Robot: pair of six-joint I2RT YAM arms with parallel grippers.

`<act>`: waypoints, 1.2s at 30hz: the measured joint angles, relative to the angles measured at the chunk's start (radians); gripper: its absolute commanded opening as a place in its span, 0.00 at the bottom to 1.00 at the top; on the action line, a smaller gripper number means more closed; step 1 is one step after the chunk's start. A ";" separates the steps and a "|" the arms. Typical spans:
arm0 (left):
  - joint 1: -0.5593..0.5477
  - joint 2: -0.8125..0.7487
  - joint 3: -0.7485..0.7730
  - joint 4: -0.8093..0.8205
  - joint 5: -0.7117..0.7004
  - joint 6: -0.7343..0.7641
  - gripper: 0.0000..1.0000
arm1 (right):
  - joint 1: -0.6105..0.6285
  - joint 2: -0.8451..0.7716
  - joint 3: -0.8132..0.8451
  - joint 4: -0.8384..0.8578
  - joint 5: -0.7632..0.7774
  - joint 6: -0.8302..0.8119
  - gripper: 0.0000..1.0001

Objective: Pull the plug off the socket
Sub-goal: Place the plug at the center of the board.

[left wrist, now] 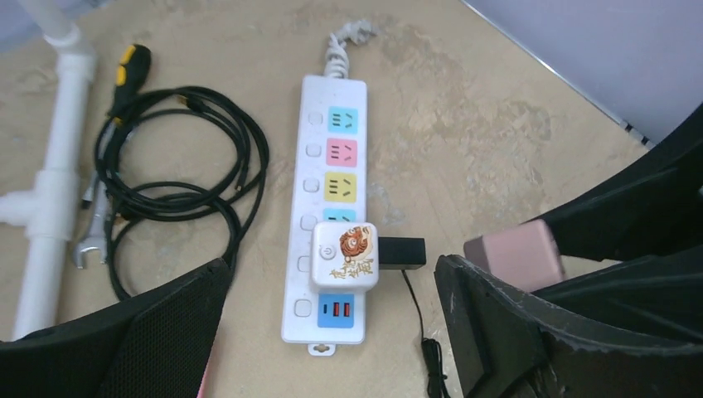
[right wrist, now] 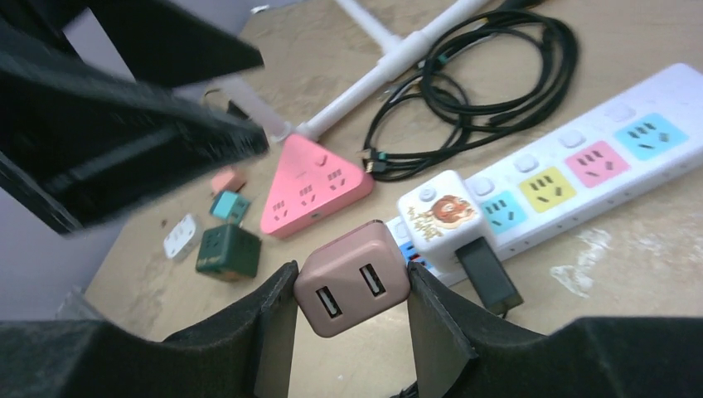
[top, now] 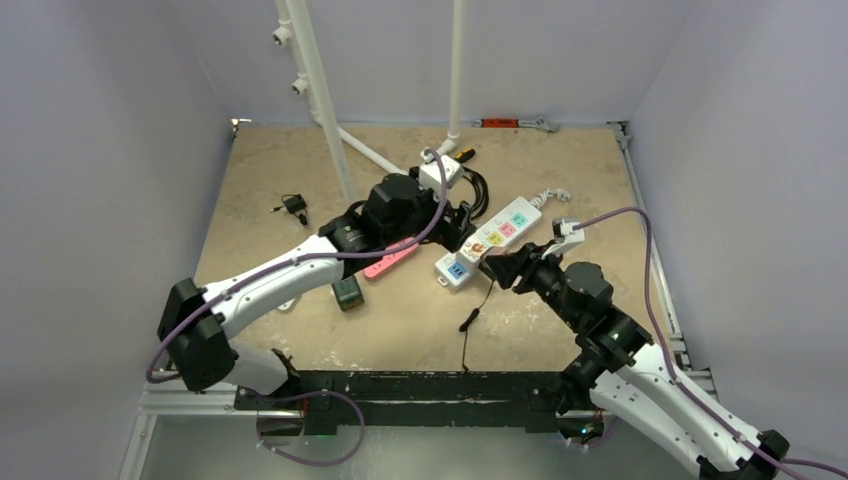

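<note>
The plug (right wrist: 352, 278), a dusty-pink cube charger with two USB ports, is clamped between the fingers of my right gripper (right wrist: 352, 288). It hangs in the air just off the near end of the white socket strip (left wrist: 327, 166), free of it. It also shows at the right of the left wrist view as the pink plug (left wrist: 514, 253). My left gripper (left wrist: 332, 274) hovers above the strip's near end with its jaws spread wide and nothing between them. A white cube adapter (left wrist: 344, 255) with a tiger picture is plugged into the strip, and a black plug (left wrist: 402, 251) is stuck in its side.
A coil of black cable (left wrist: 178, 178), a white pipe (left wrist: 50, 166), a screwdriver (left wrist: 128, 70) and a wrench (left wrist: 91, 232) lie left of the strip. A pink triangular strip (right wrist: 315, 186), a green cube (right wrist: 228, 251) and small adapters sit further left. A thin black cord (top: 470, 320) trails toward the front.
</note>
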 measured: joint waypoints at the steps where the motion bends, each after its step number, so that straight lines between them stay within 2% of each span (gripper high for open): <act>1: 0.006 -0.032 0.000 -0.005 0.000 0.003 0.95 | 0.000 0.006 -0.004 0.014 -0.034 -0.013 0.00; 6: 0.116 -0.176 -0.084 0.024 -0.005 -0.008 0.95 | 0.006 0.092 -0.029 0.114 -0.194 -0.058 0.00; 9: 0.168 -0.243 -0.151 0.032 -0.031 -0.013 0.94 | 0.037 0.170 -0.040 0.181 -0.232 -0.066 0.00; 19: 0.163 -0.333 -0.226 0.088 -0.129 -0.005 0.93 | 0.254 0.500 -0.048 0.468 -0.212 -0.017 0.00; 23: 0.163 -0.335 -0.227 0.099 -0.151 -0.005 0.93 | 0.293 0.608 -0.050 0.581 -0.143 0.032 0.00; 32: 0.163 -0.335 -0.232 0.103 -0.171 -0.002 0.93 | 0.401 0.828 -0.012 0.671 0.075 0.104 0.00; 36: 0.163 -0.335 -0.232 0.103 -0.172 -0.001 0.93 | 0.431 0.938 0.027 0.740 0.124 0.121 0.00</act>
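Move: The right hand, already holding the small pink plug, is bound for bare board some 20 cm to its left, 3 cm back and 18 cm below. The green plug stands about 32 cm left and 2 cm ahead of it, the pink triangular socket roughly 22 cm left and 11 cm ahead, the white charger cube 10 cm ahead and 1 cm left. From the empty left hand that bare spot lies around 16 cm left, 10 cm back and 21 cm below. Right hand carries the pink plug about 19 cm left and 12 cm down; open left hand withdraws left and up. ##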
